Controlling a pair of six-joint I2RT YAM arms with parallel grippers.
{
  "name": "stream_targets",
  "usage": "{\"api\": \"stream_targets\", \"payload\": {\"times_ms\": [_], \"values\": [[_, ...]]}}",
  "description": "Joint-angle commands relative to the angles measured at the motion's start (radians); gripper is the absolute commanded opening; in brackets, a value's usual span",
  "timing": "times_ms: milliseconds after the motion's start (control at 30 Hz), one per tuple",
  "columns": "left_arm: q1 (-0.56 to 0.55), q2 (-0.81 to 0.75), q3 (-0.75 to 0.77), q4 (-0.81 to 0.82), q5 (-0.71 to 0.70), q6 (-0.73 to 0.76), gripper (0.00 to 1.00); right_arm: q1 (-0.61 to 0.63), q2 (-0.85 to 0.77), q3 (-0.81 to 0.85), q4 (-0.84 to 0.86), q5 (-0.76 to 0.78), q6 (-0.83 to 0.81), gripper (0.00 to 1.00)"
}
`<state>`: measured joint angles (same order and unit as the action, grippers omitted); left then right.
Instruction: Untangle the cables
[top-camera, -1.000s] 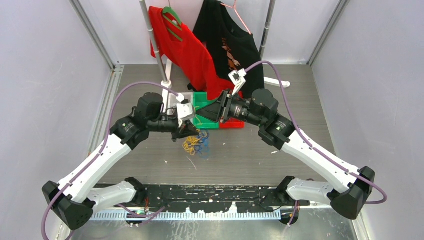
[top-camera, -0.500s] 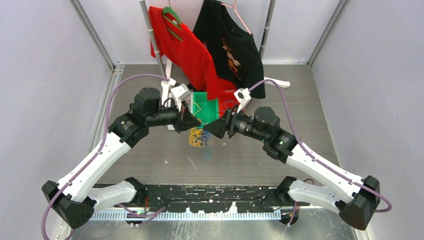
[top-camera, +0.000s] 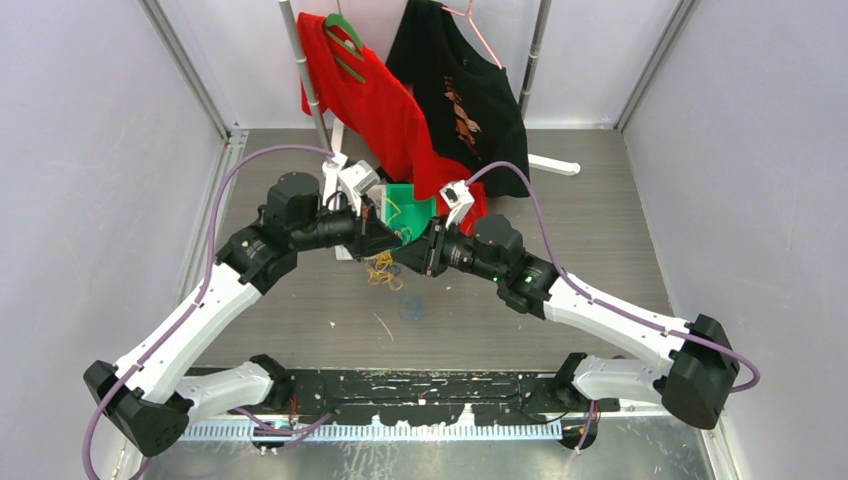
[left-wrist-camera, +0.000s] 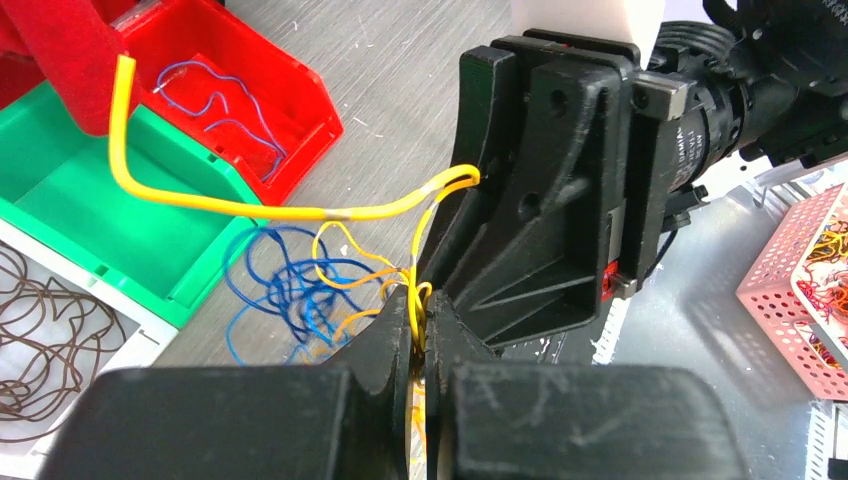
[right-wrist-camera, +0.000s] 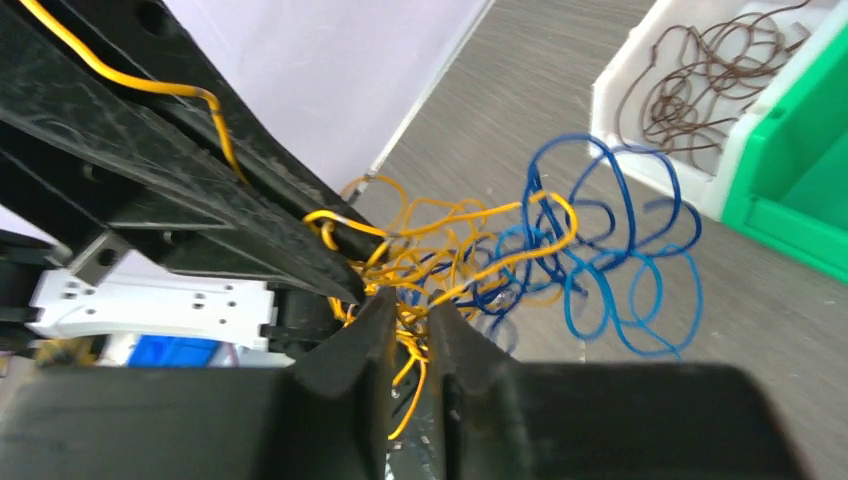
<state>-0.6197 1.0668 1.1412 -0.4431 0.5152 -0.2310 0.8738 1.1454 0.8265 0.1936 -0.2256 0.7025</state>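
Note:
The cables (top-camera: 383, 270) are a small yellow and blue clump in the air between my two grippers. My left gripper (left-wrist-camera: 420, 315) is shut on a few yellow strands; one long yellow strand (left-wrist-camera: 250, 208) arcs up from it over the bins. Blue loops (left-wrist-camera: 290, 290) hang beside its jaws. My right gripper (right-wrist-camera: 412, 315) faces the left one tip to tip. Its jaws stand a narrow gap apart, with yellow strands (right-wrist-camera: 470, 255) running between them. Blue loops (right-wrist-camera: 610, 270) spread to the right of it. From above, the left gripper (top-camera: 385, 240) and right gripper (top-camera: 405, 258) almost touch.
A red bin (left-wrist-camera: 250, 60) holds a thin blue wire, next to a green bin (left-wrist-camera: 60, 200) and a white bin (left-wrist-camera: 150, 318) with brown wires. A loose blue loop (top-camera: 411, 308) lies nearer the bases. Red and black shirts (top-camera: 370, 100) hang on a rack behind. A pink basket (left-wrist-camera: 800, 290) sits off the table edge.
My right arm moved down at the clump; its jaws widened, then narrowed round yellow strands. The left gripper carried the clump a little toward the bins, still shut.

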Motion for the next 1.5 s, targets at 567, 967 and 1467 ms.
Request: {"api": "stream_targets", "payload": {"times_ms": [567, 967, 1467], "values": [[0.002, -0.040, 0.071, -0.118, 0.107, 0.150, 0.48, 0.007, -0.153, -0.070, -0.035, 0.192, -0.033, 0.01], [0.015, -0.061, -0.030, -0.150, 0.108, 0.222, 0.38, 0.005, -0.235, -0.113, 0.048, 0.123, -0.013, 0.01], [0.023, -0.053, -0.071, 0.032, 0.169, 0.189, 0.43, 0.005, -0.189, -0.080, 0.207, -0.109, 0.067, 0.01]]}}
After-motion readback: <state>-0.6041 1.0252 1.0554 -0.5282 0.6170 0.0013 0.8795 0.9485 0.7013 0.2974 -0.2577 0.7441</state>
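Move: The yellow cable runs between the right hand's half-closed fingers, about 1 cm ahead and 1 cm to the left at their height. From the left hand, still pinching a strand of it, the yellow tangle hangs some 4 cm back, 1 cm left and 7 cm below; the blue cable hangs about level ahead, 1 cm right and 12 cm below. The green bin is some 15 cm ahead, 1 cm right and 28 cm lower. The right fingers finish closing on the yellow cable and draw it about 4 cm to the right; the left then opens roughly halfway and lets its strand go. The left hand rises slightly while backing off, then sinks about 6 cm to the yellow tangle and stays open. Keeping its pinch, the right hand lifts about 5 cm and draws back. ##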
